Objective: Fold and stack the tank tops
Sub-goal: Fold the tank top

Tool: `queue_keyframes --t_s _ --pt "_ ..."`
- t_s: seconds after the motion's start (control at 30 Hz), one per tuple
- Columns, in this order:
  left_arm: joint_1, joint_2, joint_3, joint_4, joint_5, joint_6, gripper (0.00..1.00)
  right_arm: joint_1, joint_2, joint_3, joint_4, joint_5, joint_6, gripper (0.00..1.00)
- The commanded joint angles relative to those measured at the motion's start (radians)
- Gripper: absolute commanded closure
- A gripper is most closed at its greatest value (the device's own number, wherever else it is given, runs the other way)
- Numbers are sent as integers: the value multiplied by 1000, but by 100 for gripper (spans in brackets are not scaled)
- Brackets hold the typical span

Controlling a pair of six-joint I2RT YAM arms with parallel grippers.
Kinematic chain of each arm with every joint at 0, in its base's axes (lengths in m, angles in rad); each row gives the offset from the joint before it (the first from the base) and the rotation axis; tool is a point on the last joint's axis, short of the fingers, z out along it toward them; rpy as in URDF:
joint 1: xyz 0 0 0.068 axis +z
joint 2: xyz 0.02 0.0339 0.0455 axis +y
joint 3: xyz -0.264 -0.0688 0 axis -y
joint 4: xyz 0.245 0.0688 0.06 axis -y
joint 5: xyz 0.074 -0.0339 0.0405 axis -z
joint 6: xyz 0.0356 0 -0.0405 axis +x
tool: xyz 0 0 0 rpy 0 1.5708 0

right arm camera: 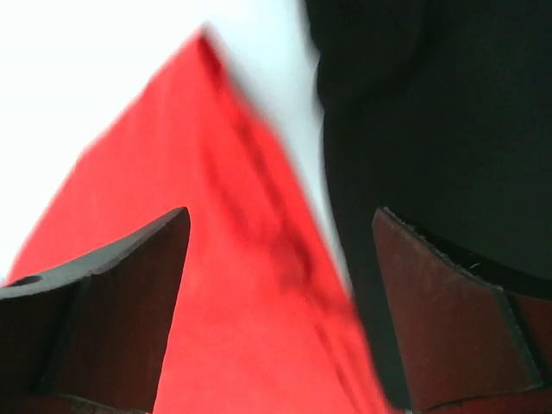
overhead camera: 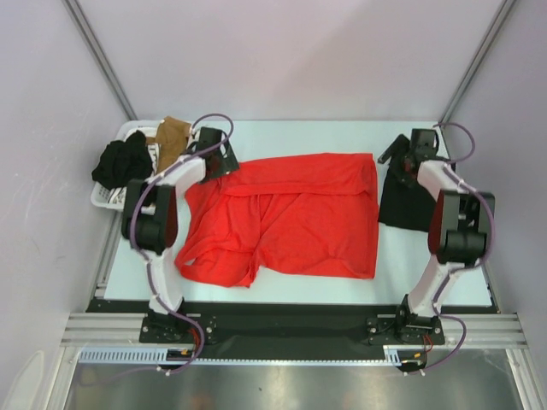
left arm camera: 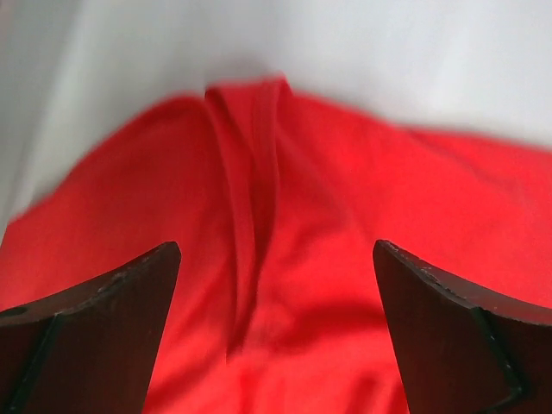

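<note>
A bright red tank top (overhead camera: 286,220) lies spread over the middle of the white table, its far edge folded over toward the front. A black tank top (overhead camera: 402,205) lies folded at the right, beside the red one's right edge. My left gripper (overhead camera: 222,162) hovers over the red top's far left corner. In the left wrist view it (left arm camera: 276,250) stands open above a fold of the red cloth (left arm camera: 259,198), holding nothing. My right gripper (overhead camera: 393,155) is at the far right corner. It (right arm camera: 280,216) is open over the red edge (right arm camera: 216,285) and the black cloth (right arm camera: 431,129).
A white plastic basket (overhead camera: 107,198) stands at the table's far left with a black garment (overhead camera: 120,162) and a tan one (overhead camera: 171,137) in it. Grey walls close in the back and sides. The arm bases sit on the dark rail at the near edge.
</note>
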Motion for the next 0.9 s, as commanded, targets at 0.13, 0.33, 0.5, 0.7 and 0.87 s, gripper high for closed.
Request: queue_keyframes --t_s 0.13,0.33,0.5,0.7,0.87 --pt "-130 -427 -317 30 -96 -37 0 110 -364 -246 -167 122 13 19" --pt "-176 -772 -673 3 -22 -161 0 188 -668 -522 -349 165 128 26" --pt "-180 -1002 -832 -51 50 -210 0 258 -865 -665 -492 124 191 27" --pt "-181 -1087 -976 -51 118 -273 0 436 -965 -746 -569 159 276 44" --pt "-170 -1002 -981 -69 79 -348 0 542 -902 -781 -566 166 342 41"
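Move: The red tank top lies flat between my hands. Its near left edge is about 34 cm back, 4 cm left and 3 cm below my left hand; its far left corner is only 4 cm ahead, and the basket stands 30 cm left, 4 cm ahead. From my right hand, its near right corner is 33 cm back, 9 cm left and 5 cm down; its far right corner 6 cm ahead, 8 cm left; the folded black top 10 cm right, 5 cm back. I draw both hands back over the red tank top towards its near edge, each arcing up first and then sinking. My left hand travels roughly 27 cm, fingers wide open, its left side rolling down a little. My right hand goes about 32 cm back and 11 cm left to the near right corner, tipping down some 20 degrees and narrowing its fingers partway. ##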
